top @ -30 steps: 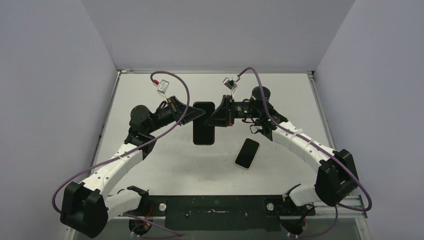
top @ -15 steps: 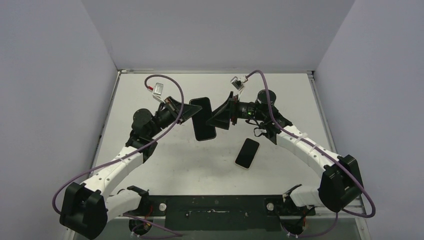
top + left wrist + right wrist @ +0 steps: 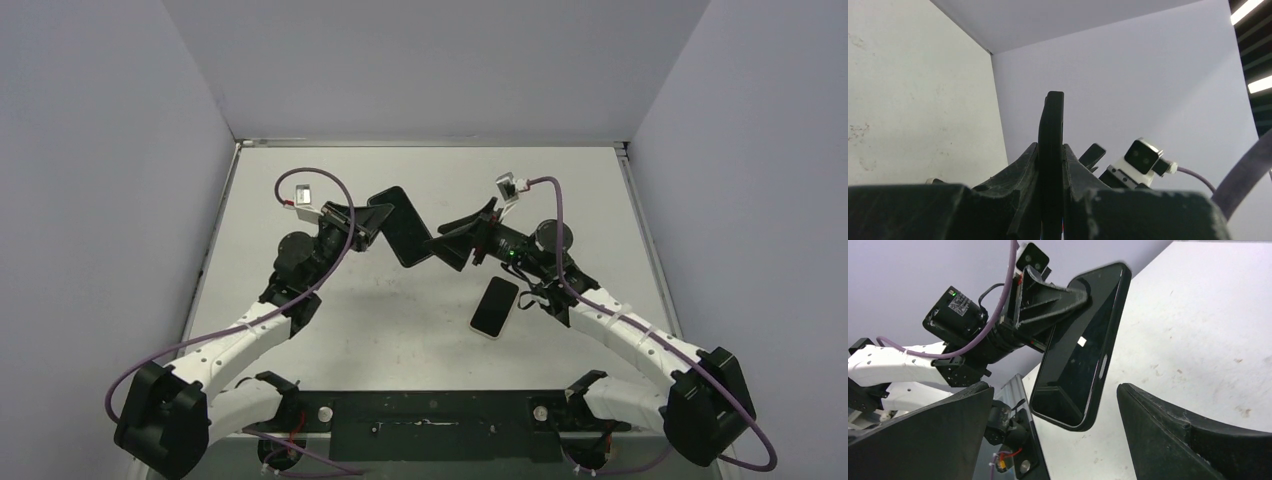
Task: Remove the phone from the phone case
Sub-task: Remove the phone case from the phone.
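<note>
My left gripper is shut on a black phone case and holds it tilted above the table at the back middle. In the left wrist view the case stands edge-on between my fingers. In the right wrist view the case shows a glossy hollow face with a small white sticker, with the left gripper clamped on its top end. My right gripper is open and empty, just right of the case's lower edge and apart from it. A phone with a dark screen and a white rim lies flat on the table.
The white table is walled on the left, back and right. A black mounting rail runs along the near edge. Purple cables loop above both wrists. The phone lies under the right forearm.
The left gripper has turned the case from upright to tilted and shifted it slightly left. The right gripper has drawn back right and lower, away from the case. The phone on the table has not moved.
</note>
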Motion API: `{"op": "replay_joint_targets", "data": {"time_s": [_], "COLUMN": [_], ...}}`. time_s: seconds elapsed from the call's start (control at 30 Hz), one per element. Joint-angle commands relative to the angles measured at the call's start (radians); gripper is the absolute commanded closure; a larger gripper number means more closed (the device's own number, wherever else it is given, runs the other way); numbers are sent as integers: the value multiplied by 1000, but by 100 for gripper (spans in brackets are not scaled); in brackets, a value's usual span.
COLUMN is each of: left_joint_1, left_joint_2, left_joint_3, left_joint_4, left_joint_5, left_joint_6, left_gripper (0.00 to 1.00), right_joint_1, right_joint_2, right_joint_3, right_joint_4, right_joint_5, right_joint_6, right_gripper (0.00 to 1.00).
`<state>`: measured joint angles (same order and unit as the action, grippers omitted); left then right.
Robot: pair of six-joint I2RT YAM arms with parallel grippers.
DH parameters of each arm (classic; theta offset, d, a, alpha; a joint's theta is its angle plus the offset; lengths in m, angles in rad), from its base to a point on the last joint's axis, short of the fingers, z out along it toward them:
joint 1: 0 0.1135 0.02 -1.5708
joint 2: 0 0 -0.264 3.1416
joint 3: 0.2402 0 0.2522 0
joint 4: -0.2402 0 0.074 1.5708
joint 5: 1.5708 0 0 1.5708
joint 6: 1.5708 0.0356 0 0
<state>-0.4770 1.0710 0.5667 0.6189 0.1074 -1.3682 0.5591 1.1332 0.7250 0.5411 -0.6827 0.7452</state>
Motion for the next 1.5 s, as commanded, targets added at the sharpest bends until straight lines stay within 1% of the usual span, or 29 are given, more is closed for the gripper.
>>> {"op": "replay_joint_targets", "data": {"time_s": [0.0, 0.1, 0.17, 0.3, 0.4, 0.5, 0.67, 0.83, 0.97, 1.07, 1.23, 1.43, 1.47], "left_joint_1": [-50, -71, -81, -100, -109, -117, -124, -126, -127, -127, -127, -127, -127], "left_joint_2": [2, 20, 30, 49, 60, 66, 60, 57, 52, 51, 56, 63, 61], "left_joint_3": [21, 17, 19, 34, 38, 39, 38, 35, 32, 36, 36, 37, 40], "left_joint_4": [195, 223, 240, 249, 259, 266, 262, 256, 251, 237, 240, 240, 235], "left_joint_5": [-173, -234, -258, -282, -288, -292, -310, -313, -314, -312, -308, -292, -286], "left_joint_6": [-80, -109, -114, -122, -136, -143, -153, -169, -180, -178, -181, -199, -200], "left_gripper": [100, 100, 100, 100, 100, 100, 100, 100, 100, 100, 100, 100, 100], "right_joint_1": [106, 157, 177, 200, 204, 206, 214, 218, 219, 219, 222, 222, 220], "right_joint_2": [-12, -19, -21, -10, 6, 24, 48, 61, 73, 83, 85, 73, 72], "right_joint_3": [-53, -88, -99, -107, -110, -103, -94, -96, -85, -81, -81, -75, -75], "right_joint_4": [121, 135, 145, 190, 238, 273, 303, 335, 338, 340, 341, 314, 312], "right_joint_5": [240, 348, 388, 414, 416, 402, 373, 361, 337, 322, 306, 314, 311], "right_joint_6": [98, 130, 135, 153, 167, 170, 166, 166, 154, 150, 140, 94, 81], "right_gripper": [0, 1, 2, 7, 13, 22, 29, 40, 44, 48, 52, 68, 73]}}
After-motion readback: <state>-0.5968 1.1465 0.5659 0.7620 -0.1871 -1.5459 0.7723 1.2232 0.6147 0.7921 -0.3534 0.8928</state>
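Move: The cased phone I'm after, gripped by my left hand at its far left edge, has its middle about 8 cm to the left of my open right hand, some 5 cm ahead and roughly level. From my left hand that middle lies about 3 cm to the right and 4 cm back, about level. The other phone lies on the table, some 14 cm right of my right hand, about 1 cm ahead and 30 cm below. I reach left about 4 cm with my right hand to the near end of the cased phone, dipping some 3 cm at first, coming part-way back up, then creeping left and down again as its wide-open fingers draw in around the near-left corner, well over halfway shut. My left hand keeps its pinch, easing slightly forward and up and rolling about 15 degrees, its left side sinking. ##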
